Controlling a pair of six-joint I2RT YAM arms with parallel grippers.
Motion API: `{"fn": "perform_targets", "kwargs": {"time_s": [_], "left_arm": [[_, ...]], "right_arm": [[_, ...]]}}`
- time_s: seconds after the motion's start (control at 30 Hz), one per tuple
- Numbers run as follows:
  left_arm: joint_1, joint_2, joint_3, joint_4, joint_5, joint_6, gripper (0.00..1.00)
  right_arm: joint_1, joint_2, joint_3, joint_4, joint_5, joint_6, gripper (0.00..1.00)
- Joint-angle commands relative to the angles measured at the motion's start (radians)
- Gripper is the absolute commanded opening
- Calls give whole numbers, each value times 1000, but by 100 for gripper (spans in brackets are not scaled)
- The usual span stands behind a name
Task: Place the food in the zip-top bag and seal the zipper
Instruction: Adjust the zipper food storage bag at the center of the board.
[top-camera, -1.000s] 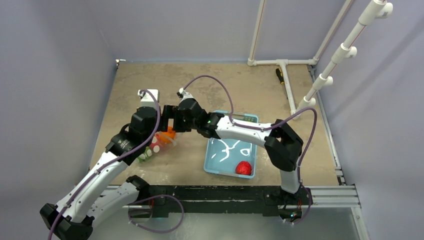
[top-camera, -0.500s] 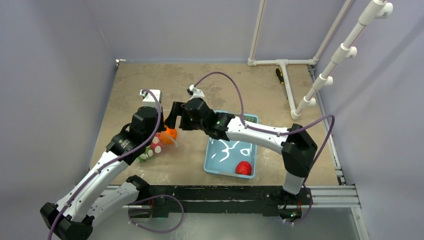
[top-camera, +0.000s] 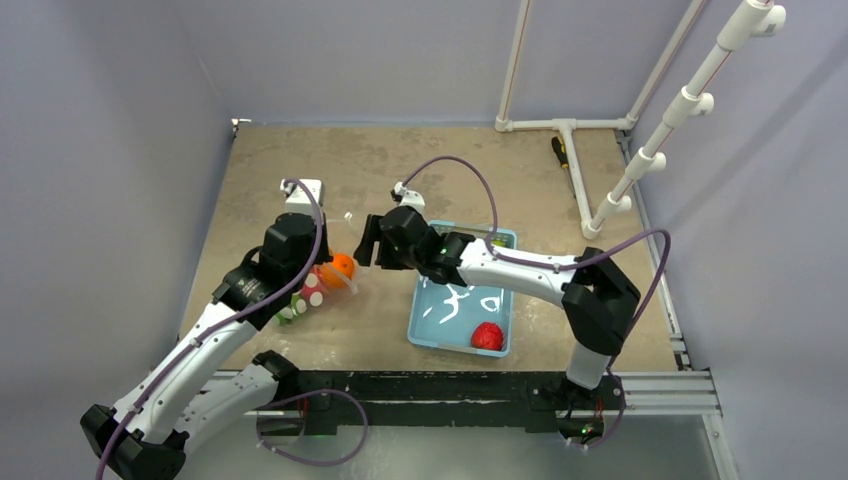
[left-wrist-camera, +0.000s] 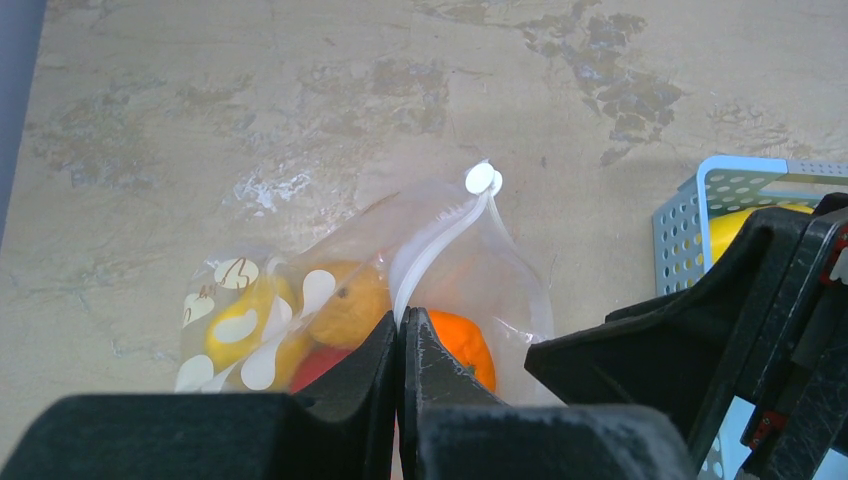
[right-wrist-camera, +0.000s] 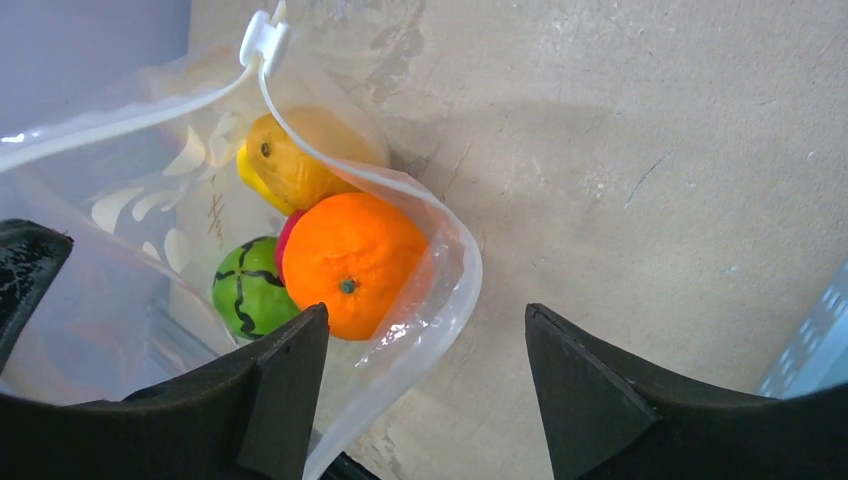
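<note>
The zip-top bag (top-camera: 312, 290) lies on the table, mouth open toward the right. My left gripper (left-wrist-camera: 403, 325) is shut on the zipper (left-wrist-camera: 440, 240) strip at the mouth, below the white slider (left-wrist-camera: 483, 180). Inside the bag I see an orange (right-wrist-camera: 350, 260) at the mouth, a green striped fruit (right-wrist-camera: 245, 290) and a yellow one (right-wrist-camera: 290, 160). My right gripper (right-wrist-camera: 425, 340) hangs open and holds nothing, just right of the mouth, between bag and basket. A red fruit (top-camera: 488, 336) lies in the light-blue basket (top-camera: 436, 343), and a yellow one (left-wrist-camera: 740, 225) shows at its far end.
A white PVC pipe frame (top-camera: 565, 125) stands at the back right with a screwdriver (top-camera: 560, 150) beside it. A small white housing is part of the left wrist. Walls close off the left and back.
My right gripper has drawn back to the right, away from the bag mouth, with its jaws narrowing somewhat. The orange now shows uncovered in the mouth. The left gripper has stayed in place.
</note>
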Motion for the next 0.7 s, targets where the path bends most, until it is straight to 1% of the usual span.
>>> {"fn": "perform_targets", "kwargs": {"time_s": [0.0, 0.2, 0.37, 0.47, 0.67], "left_arm": [[-3, -1, 2, 34, 6, -5, 0], [-3, 1, 2, 33, 6, -6, 0], [-3, -2, 1, 31, 3, -6, 0], [-3, -3, 1, 29, 3, -7, 0], [-2, -6, 1, 28, 3, -8, 0]], "right_arm": [[-19, 8, -7, 68, -24, -3, 73], [-36, 63, 3, 129, -92, -13, 69], [-40, 110, 23, 136, -112, -18, 66], [-41, 132, 23, 172, -123, -18, 64], [-46, 151, 18, 190, -139, -17, 47]]}}
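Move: My left hand keeps the bag's zipper pinched. From my right hand, the loose right-hand rim of the bag mouth hangs about 3 cm to the left, 2 cm ahead and 6 cm down; from my left hand it is roughly 6 cm right, 2 cm ahead and 9 cm lower. Counted from my right hand, the orange lies some 6 cm left and 4 cm back, and the slider end 3 cm left and 6 cm ahead. The basket's middle is about 20 cm right and 9 cm back. With my right hand I first ease forward a centimetre or so, then sink about 5 cm and drift 2 cm left, bringing my fingertips down to either side of the loose bag rim. My right fingers close part way, from three-quarters open to about half, without pinching yet. My left hand stays still and holds the zipper. ##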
